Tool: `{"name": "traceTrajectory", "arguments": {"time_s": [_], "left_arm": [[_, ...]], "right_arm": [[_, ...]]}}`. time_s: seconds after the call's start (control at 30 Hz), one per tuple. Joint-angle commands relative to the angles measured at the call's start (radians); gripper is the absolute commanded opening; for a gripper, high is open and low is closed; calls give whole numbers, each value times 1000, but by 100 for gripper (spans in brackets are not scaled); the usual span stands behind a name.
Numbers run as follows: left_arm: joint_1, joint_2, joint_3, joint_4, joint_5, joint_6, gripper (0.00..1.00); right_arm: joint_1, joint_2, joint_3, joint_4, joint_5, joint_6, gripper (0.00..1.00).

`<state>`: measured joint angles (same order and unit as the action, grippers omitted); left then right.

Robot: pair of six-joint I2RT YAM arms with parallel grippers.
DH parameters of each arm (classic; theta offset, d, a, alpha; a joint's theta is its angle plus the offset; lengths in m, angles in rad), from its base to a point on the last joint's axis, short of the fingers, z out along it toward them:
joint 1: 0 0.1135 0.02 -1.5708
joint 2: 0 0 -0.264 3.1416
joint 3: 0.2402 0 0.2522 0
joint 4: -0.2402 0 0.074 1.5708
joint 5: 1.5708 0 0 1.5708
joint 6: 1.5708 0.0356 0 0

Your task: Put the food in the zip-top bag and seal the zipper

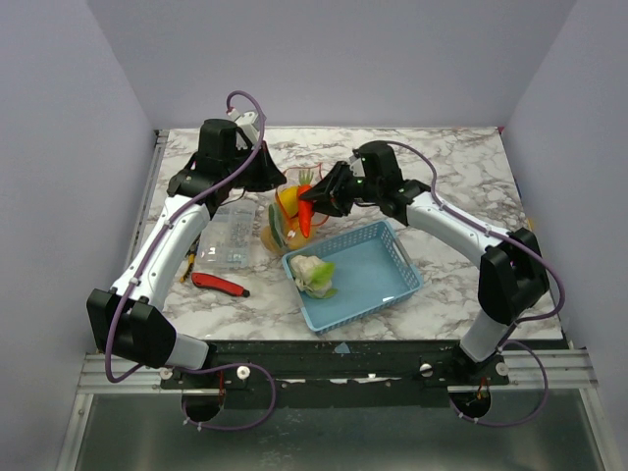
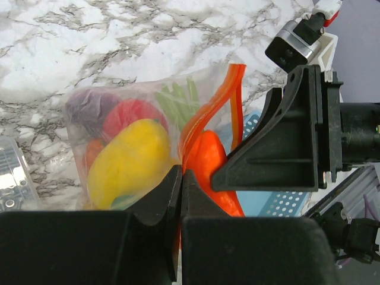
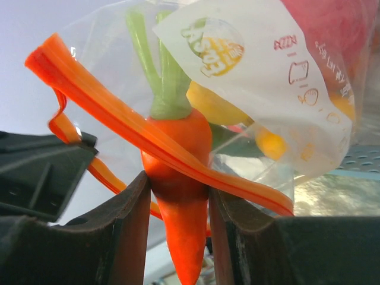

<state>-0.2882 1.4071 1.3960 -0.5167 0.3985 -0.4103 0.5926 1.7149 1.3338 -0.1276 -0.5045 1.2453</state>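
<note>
The zip-top bag (image 1: 285, 221) is held up over the table's middle, with yellow (image 2: 127, 160), red and purple food inside. My left gripper (image 2: 183, 173) is shut on the bag's top edge at its red-orange zipper (image 2: 221, 98); it shows in the top view (image 1: 278, 184). My right gripper (image 3: 178, 185) is shut on an orange carrot (image 3: 177, 172) with green stalks, which sits in the bag's mouth, leafy end inside. The zipper (image 3: 119, 113) crosses in front of the carrot. The right gripper (image 1: 320, 196) is just right of the bag. A white and green food piece (image 1: 314, 275) lies in the blue basket.
A blue perforated basket (image 1: 378, 265) stands front right of the bag. A clear rigid box (image 1: 228, 235) lies left of the bag. A red-and-black handled tool (image 1: 220, 285) lies near the front left.
</note>
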Motion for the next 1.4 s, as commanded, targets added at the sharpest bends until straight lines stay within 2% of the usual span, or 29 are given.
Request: {"name": "traceTrajectory", "arguments": {"time_s": [0.0, 0.17, 0.3, 0.43, 0.77, 0.93, 1.1, 1.37], "left_arm": [[0, -19, -5, 29, 39, -4, 0], [0, -15, -5, 32, 46, -7, 0], [1, -19, -5, 29, 44, -6, 0], [0, -18, -3, 28, 44, -4, 0], [0, -19, -2, 25, 41, 1, 0], [1, -19, 0, 24, 40, -2, 0], [1, -13, -2, 26, 46, -4, 0], [2, -11, -2, 27, 45, -2, 0]], "right_arm": [[-10, -31, -32, 178, 39, 207, 14], [-10, -13, -41, 236, 131, 297, 16], [-9, 17, -9, 227, 201, 296, 16], [-3, 54, 70, 140, 282, 191, 24], [22, 134, 154, 47, 268, -89, 26], [23, 115, 189, -44, 367, -236, 31], [43, 121, 205, -54, 431, -296, 37], [76, 179, 357, -131, 530, -339, 42]]}}
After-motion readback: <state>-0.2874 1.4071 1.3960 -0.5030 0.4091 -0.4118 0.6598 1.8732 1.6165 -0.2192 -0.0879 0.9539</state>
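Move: The right hand holds the carrot, its leafy end already inside the bag's mouth. The body of the food-filled bag hangs roughly 6 cm to the left, about level fore and aft, and some 8 cm lower. The basket's middle is around 12 cm back and 10 cm to the right, with the cauliflower also 12 cm back but straight in line. For the left hand, still pinching the bag's rim, the bag's body lies about 2 cm right and 9 cm below, nearly level fore and aft. Keeping its pinch on the carrot, the right hand works the carrot and its fingertips in through the bag's mouth, going about 8 cm forward; it lifts a little first, dips some 4 cm, then eases up slightly. After a brief opposite tilt, the wrist rolls and tips the fingers down, ending some 25 degrees turned. The left hand stays put, holding the rim. ##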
